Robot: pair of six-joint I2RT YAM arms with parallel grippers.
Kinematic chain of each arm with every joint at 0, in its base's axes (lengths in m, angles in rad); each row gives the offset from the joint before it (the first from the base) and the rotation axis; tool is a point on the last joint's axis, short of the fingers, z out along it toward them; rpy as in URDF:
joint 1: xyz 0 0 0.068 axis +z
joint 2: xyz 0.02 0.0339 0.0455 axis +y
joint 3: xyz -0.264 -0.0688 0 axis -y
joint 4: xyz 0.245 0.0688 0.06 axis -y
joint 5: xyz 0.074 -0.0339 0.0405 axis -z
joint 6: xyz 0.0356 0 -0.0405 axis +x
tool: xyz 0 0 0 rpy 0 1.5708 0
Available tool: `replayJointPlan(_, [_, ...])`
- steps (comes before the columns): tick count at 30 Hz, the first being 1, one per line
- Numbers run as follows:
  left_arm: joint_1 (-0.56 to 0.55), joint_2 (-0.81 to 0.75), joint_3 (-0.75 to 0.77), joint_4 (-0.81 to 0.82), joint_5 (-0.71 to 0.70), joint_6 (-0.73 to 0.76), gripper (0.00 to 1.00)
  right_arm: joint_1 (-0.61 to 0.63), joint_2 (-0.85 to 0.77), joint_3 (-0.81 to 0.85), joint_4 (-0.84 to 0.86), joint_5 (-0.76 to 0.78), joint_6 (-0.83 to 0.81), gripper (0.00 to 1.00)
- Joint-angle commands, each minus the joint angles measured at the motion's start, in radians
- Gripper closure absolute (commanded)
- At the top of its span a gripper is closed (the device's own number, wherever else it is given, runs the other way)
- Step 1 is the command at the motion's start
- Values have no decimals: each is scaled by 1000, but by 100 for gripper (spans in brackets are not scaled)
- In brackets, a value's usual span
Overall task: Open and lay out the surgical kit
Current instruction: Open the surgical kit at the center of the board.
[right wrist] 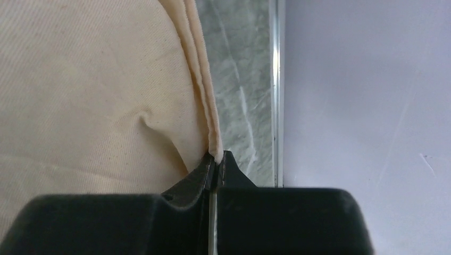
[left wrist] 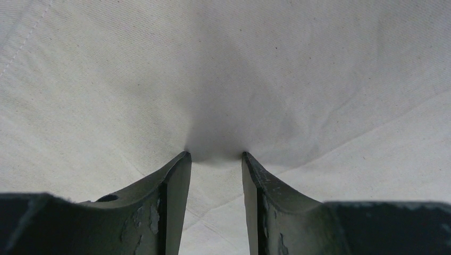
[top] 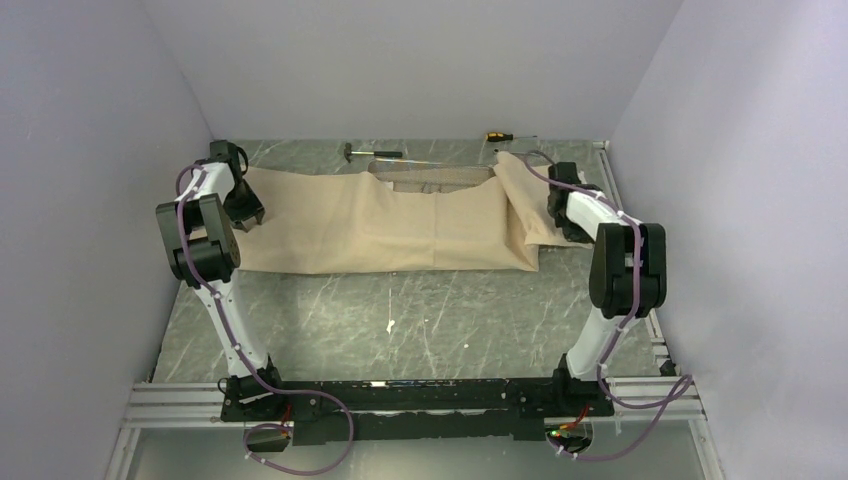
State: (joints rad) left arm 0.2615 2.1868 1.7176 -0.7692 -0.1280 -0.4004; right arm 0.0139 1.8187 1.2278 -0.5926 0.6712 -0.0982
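Observation:
The surgical kit shows as its beige wrap cloth (top: 380, 230), spread in a wide band across the back of the table, with the mesh tray partly in view behind it at the back middle. Clamps, tweezers and gauze are hidden. My left gripper (top: 248, 214) is at the cloth's left end. In the left wrist view, the left gripper (left wrist: 214, 155) is open, both tips pressed into the cloth (left wrist: 213, 64), which dimples between them. My right gripper (right wrist: 219, 155) is shut on the doubled edge of the cloth (right wrist: 80, 79) at its right end, under the right wrist (top: 565, 210).
A small black-handled hammer (top: 372, 153) and a yellow-handled screwdriver (top: 497, 134) lie behind the cloth near the back wall. A metal rail (top: 622, 205) runs along the table's right edge, close to the right arm. Grey marble table (top: 420, 320) lies in front of the cloth.

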Motion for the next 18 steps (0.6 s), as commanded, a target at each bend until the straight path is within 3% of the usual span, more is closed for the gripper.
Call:
replayJointPlan(1, [18, 17, 14, -10, -12, 20, 54, -96, 28, 30, 64, 9, -1, 100])
replayJointPlan(7, [20, 12, 20, -21, -35, 30, 54, -200, 146, 173, 17, 94, 26, 100])
replayJointPlan(13, [24, 5, 20, -30, -74, 26, 53, -223, 206, 200, 68, 350, -22, 100])
replayJointPlan(16, [26, 8, 26, -37, -92, 23, 53, -245, 195, 191, 64, 371, -2, 100])
replayJointPlan(18, [27, 11, 31, -39, -99, 21, 53, -253, 187, 181, 59, 379, 7, 92])
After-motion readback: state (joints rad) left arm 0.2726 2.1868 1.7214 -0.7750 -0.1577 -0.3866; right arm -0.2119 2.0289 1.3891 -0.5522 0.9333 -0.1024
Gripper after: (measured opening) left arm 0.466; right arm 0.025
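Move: The right hand holds the outer edge of the kit's last flap some 6 cm above the board, whose right edge lies about 12 cm to that hand's right, level with it. The near corner of the cloth already lying flat is about 10 cm left and 8 cm back; the mesh panel is roughly 37 cm left and 15 cm ahead, the screwdriver some 17 cm left and 27 cm ahead. From the left hand, that board edge is about 95 cm right. With its fingers still shut on the flap's edge, the right hand pulls the cloth outward to the right by about 12 cm, towards the board's right edge and away from the middle of the kit, dipping a centimetre or so on the way, coming back up by the end, and slowing as it goes. The wrist turns clockwise by nearly 20 degrees, and in the later part it also tilts so that the fingertips point some 15 degrees farther out to the right. ##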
